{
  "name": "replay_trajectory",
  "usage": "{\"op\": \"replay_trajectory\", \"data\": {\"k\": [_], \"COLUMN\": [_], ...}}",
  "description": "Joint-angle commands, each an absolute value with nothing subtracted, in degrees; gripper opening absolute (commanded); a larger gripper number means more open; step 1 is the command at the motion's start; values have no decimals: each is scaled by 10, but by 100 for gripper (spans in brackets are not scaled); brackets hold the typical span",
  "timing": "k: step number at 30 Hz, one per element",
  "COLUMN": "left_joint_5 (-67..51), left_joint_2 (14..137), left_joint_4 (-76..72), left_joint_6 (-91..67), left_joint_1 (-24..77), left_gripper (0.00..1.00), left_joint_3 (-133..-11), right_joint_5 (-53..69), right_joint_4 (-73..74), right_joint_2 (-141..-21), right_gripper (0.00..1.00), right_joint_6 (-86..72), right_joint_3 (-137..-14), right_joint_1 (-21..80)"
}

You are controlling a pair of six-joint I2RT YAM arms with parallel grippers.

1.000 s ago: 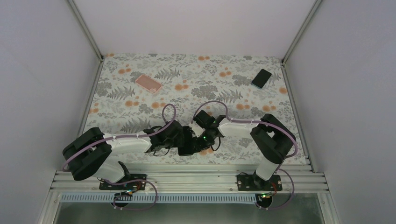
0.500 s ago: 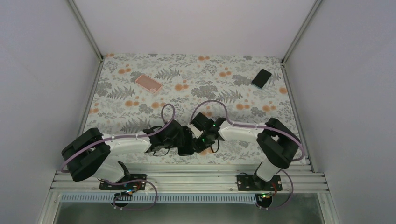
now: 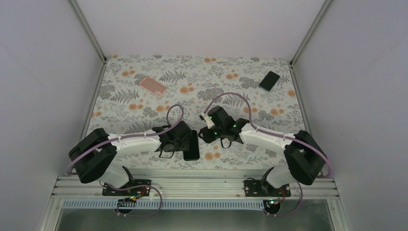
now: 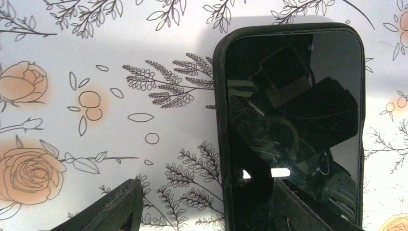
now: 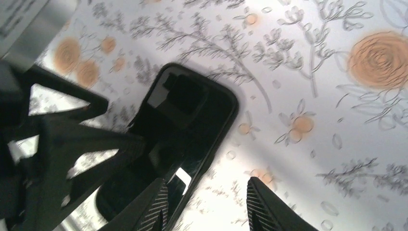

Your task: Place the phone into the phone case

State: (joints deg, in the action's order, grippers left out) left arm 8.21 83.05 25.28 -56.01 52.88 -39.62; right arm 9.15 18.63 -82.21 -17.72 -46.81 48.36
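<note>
A black phone (image 4: 293, 120) lies flat, screen up, on the flowered table near the front middle (image 3: 191, 145). The rim of a black phone case (image 4: 220, 125) runs round its edge. My left gripper (image 4: 209, 211) hovers over the phone's left edge, open. One finger is above the screen and the other above the table. It holds nothing. My right gripper (image 5: 211, 207) stands to the right of the phone (image 5: 187, 120), open and empty. In the top view it hangs just right of the phone (image 3: 207, 134).
A pink case (image 3: 153, 85) lies at the back left of the table, and a second dark phone (image 3: 269, 80) at the back right. The left arm's fingers (image 5: 72, 139) show at the left of the right wrist view. Grey walls close the table on three sides.
Both grippers have opened wider. The right gripper has drawn back from the phone toward the far side. The phone now lies uncovered on the table beside the left gripper.
</note>
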Motion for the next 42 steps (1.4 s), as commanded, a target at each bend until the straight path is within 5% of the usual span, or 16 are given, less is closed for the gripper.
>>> {"op": "replay_trajectory", "data": {"k": [1,27,42], "left_joint_5": [85,62,56], "left_joint_2": [857,914,929], "left_joint_4": [262,255,253], "left_joint_6": [-553,-536,-534], "left_joint_1": [530,520,517], "left_gripper": [68,64,64], "left_joint_3": [-420,-422,-415], "right_joint_5": [124,178,121], "right_joint_4": [113,141,218], "right_joint_2": [-864,-1072,-1092], "right_gripper": [39,18,11], "right_joint_6": [-160,-138,-129], "right_joint_3": [-460,-571,-512], "right_joint_1": [451,420,432]}}
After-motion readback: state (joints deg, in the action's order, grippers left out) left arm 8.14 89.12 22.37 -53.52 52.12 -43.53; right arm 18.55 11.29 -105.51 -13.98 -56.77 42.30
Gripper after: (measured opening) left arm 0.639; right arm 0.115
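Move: The phone case, with the phone lying in it, lies lengthwise fore and aft. Its middle is about 7 cm left of the right hand, 2 cm back and 8 cm below; its far right corner is some 5 cm ahead of that hand, 3 cm left and 7 cm down. For the left hand, the case's middle is about 4 cm to the right, 1 cm ahead and 2 cm below. Nothing else stands near. Bring the right gripper forward and down about 5 to 6 cm each way, easing some 3 cm left, onto the far right corner of the phone case, closing the fingers nearly shut on the way and pressing the tips down on that corner. Meanwhile slide the left gripper low, about 2 cm forward and 2 cm right, along the case's left side, its right finger staying over the phone. ##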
